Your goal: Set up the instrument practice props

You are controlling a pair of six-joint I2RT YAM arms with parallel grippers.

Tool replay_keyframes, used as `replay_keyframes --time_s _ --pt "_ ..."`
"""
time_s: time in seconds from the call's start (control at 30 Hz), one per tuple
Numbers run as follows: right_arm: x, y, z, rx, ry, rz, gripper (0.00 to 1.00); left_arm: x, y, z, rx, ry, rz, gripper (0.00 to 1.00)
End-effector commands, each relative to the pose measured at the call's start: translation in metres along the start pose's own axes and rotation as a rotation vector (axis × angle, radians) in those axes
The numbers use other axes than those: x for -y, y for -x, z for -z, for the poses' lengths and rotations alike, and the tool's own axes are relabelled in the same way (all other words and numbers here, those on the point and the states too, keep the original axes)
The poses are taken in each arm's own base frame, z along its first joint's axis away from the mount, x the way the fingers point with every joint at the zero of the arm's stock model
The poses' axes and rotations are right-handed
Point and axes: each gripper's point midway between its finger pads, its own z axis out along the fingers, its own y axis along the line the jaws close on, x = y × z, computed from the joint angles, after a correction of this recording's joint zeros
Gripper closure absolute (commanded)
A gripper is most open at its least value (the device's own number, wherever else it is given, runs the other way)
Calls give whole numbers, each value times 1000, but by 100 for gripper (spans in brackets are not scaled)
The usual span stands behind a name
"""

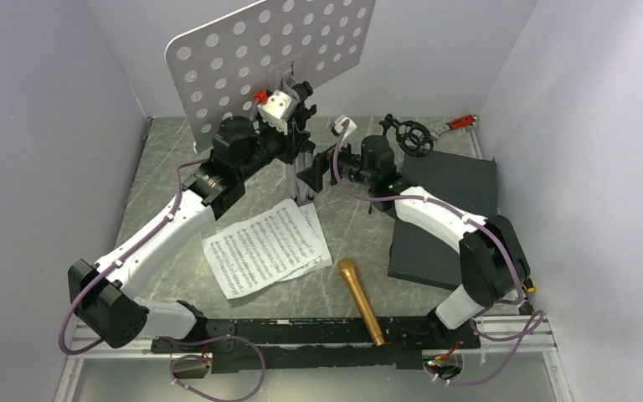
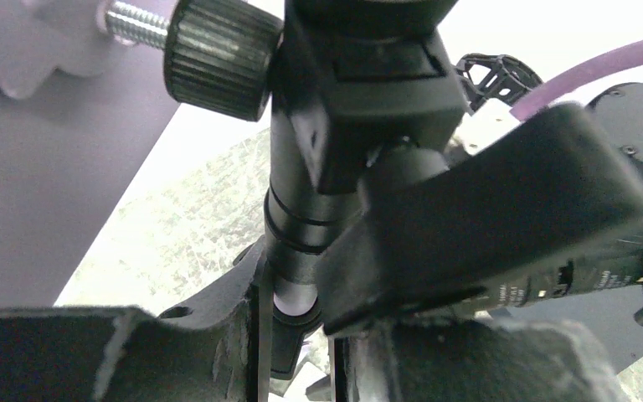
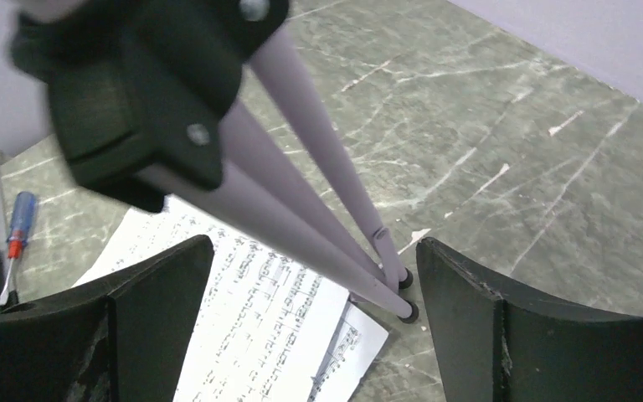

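The pale lilac music stand stands at the back, its perforated desk tilted and its legs folded close together. My left gripper is shut on the stand's post, just below a black collar and knob. My right gripper is open, its fingers on either side of the legs well above their feet, without touching them. Two white music sheets lie overlapped on the table in front of the stand. The gold microphone lies near the front edge. The black mic stand with its ring sits at the back right.
A dark grey slab lies on the right under my right arm. A red-handled wrench rests by the back right wall. A small blue and red tool lies beside the rail. Walls close in on three sides.
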Motion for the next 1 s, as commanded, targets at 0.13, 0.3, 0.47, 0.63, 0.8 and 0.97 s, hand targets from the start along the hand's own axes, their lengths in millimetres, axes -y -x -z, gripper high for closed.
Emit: replay_keyframes --time_s 0.13,0.3,0.47,0.63,0.8,0.97 --pt "-25 20 14 32 145 118 18 13 31 9 58 -17 103 97" --pt "-16 25 10 31 138 134 31 14 34 9 62 -23 97 97" --pt "-6 32 2 37 129 146 43 15 34 9 63 -30 102 97" --pt "-2 38 -7 46 140 145 51 16 35 10 65 -31 102 97" --pt "-1 42 -15 46 162 154 67 16 36 8 62 -32 103 97" --pt "3 44 -14 53 134 163 100 14 35 7 57 -22 109 97"
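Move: The music stand's leg, just under its black joint, is roughly 2 cm ahead and 2 cm left of the open right hand, level with it. From that hand the sheet music lies about 14 cm left, 16 cm back and 23 cm down, and the black mic stand some 14 cm right, 4 cm ahead. The left hand already grips the stand's post; the leg spot is about 12 cm below it, 3 cm back and 2 cm right. Right hand backs about 2 cm, then reaches forward-left and pinches the stand's leg; left keeps its hold. ##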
